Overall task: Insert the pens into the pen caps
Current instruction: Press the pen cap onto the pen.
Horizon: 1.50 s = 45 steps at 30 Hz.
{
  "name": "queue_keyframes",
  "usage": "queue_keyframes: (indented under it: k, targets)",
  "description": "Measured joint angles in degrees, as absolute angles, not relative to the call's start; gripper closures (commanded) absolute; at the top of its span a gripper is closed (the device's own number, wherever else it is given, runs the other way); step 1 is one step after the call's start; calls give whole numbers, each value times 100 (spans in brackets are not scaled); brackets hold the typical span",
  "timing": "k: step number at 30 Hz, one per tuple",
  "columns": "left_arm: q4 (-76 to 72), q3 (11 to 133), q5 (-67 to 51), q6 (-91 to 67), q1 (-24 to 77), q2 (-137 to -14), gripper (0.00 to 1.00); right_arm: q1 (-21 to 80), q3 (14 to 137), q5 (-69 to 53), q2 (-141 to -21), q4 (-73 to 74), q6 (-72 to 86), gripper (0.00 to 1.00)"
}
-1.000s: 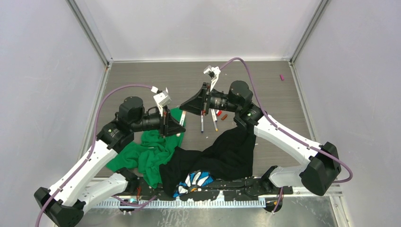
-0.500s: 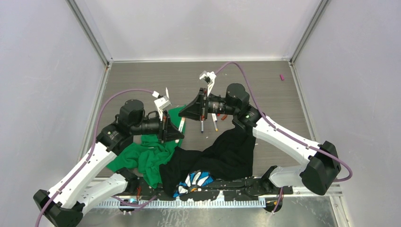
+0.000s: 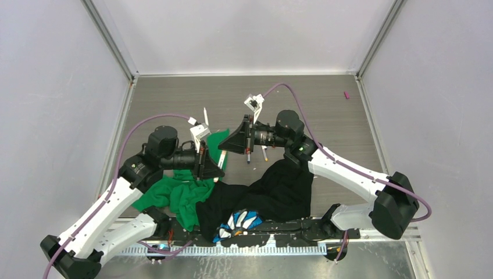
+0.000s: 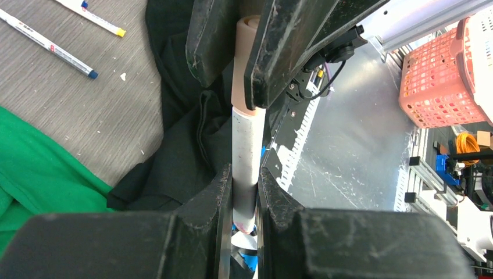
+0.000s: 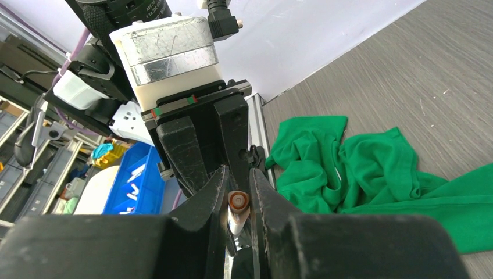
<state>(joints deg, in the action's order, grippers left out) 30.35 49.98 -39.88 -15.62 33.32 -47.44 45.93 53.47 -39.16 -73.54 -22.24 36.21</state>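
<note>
My left gripper (image 3: 222, 170) (image 4: 244, 192) is shut on a white pen (image 4: 247, 145) (image 3: 221, 160). My right gripper (image 3: 221, 150) (image 5: 238, 197) faces it tip to tip and is shut on a pale orange pen cap (image 4: 243, 70) (image 5: 238, 202). The cap sits in line on the pen's far end and meets the barrel. Two more pens lie on the table by the right arm, one blue-tipped (image 4: 49, 47) (image 3: 248, 154), one yellow-tipped (image 4: 93, 14) (image 3: 264, 153). A magenta cap (image 3: 346, 95) lies far back right. Other caps are hidden.
A green cloth (image 3: 186, 192) (image 5: 360, 168) lies under the left gripper. A black cloth (image 3: 273, 189) (image 4: 174, 145) lies beside it near the front. A blue and white item (image 3: 241, 221) sits at the front edge. Grey walls enclose the table.
My right gripper has moved left and nearer with the cap. My left gripper has shifted left and nearer. The two tips have stayed about the same distance apart.
</note>
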Motion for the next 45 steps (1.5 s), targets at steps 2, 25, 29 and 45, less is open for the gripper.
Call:
queue_keyframes:
  k: [2, 25, 29, 45]
  targets:
    - [3076, 4984, -3990, -1559, 3332, -4707, 100, 4624, 5317, -3898, -7356, -2274, 3662, 100]
    - [3164, 4801, -4018, -1678, 3216, -4550, 100, 4947, 5059, -3203, -7384, -2451, 4106, 100]
    - [3164, 4783, -4130, -1723, 3157, -4547, 100, 4947, 5039, -3242, -7371, -2469, 4045, 100]
    - [2663, 5046, -4056, -1380, 2939, -4917, 23, 5301, 5227, -2235, -7070, -875, 3758, 100]
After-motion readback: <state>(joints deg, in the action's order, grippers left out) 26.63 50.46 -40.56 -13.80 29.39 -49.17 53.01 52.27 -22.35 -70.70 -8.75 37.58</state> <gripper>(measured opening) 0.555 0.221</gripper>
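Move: The left hand pinches the white pen near its lower end, and the pink-brown cap, already over the pen's far end in the right fingers, lies about 7 cm ahead of it, 2 cm right and 4 cm higher. A blue-ended pen on the table is some 7 cm ahead and 11 cm right, with the green cloth 15 cm left and 4 cm back, both roughly 24 cm below. From the right hand, the held pen's middle is about 5 cm back, 1 cm left and 3 cm lower. Both hands, already braced against each other through the pen, keep pressing pen and cap together firmly, the left pushing forward and up, the right back and down, while each settles only 1 to 2 cm, mostly down and to the left. Then the left fingers open and let go of the pen, that hand springing about 3 cm forward and some 2 cm up, as the right keeps its grip on the cap, dips about 2.5 cm and tilts by some 10 degrees. ##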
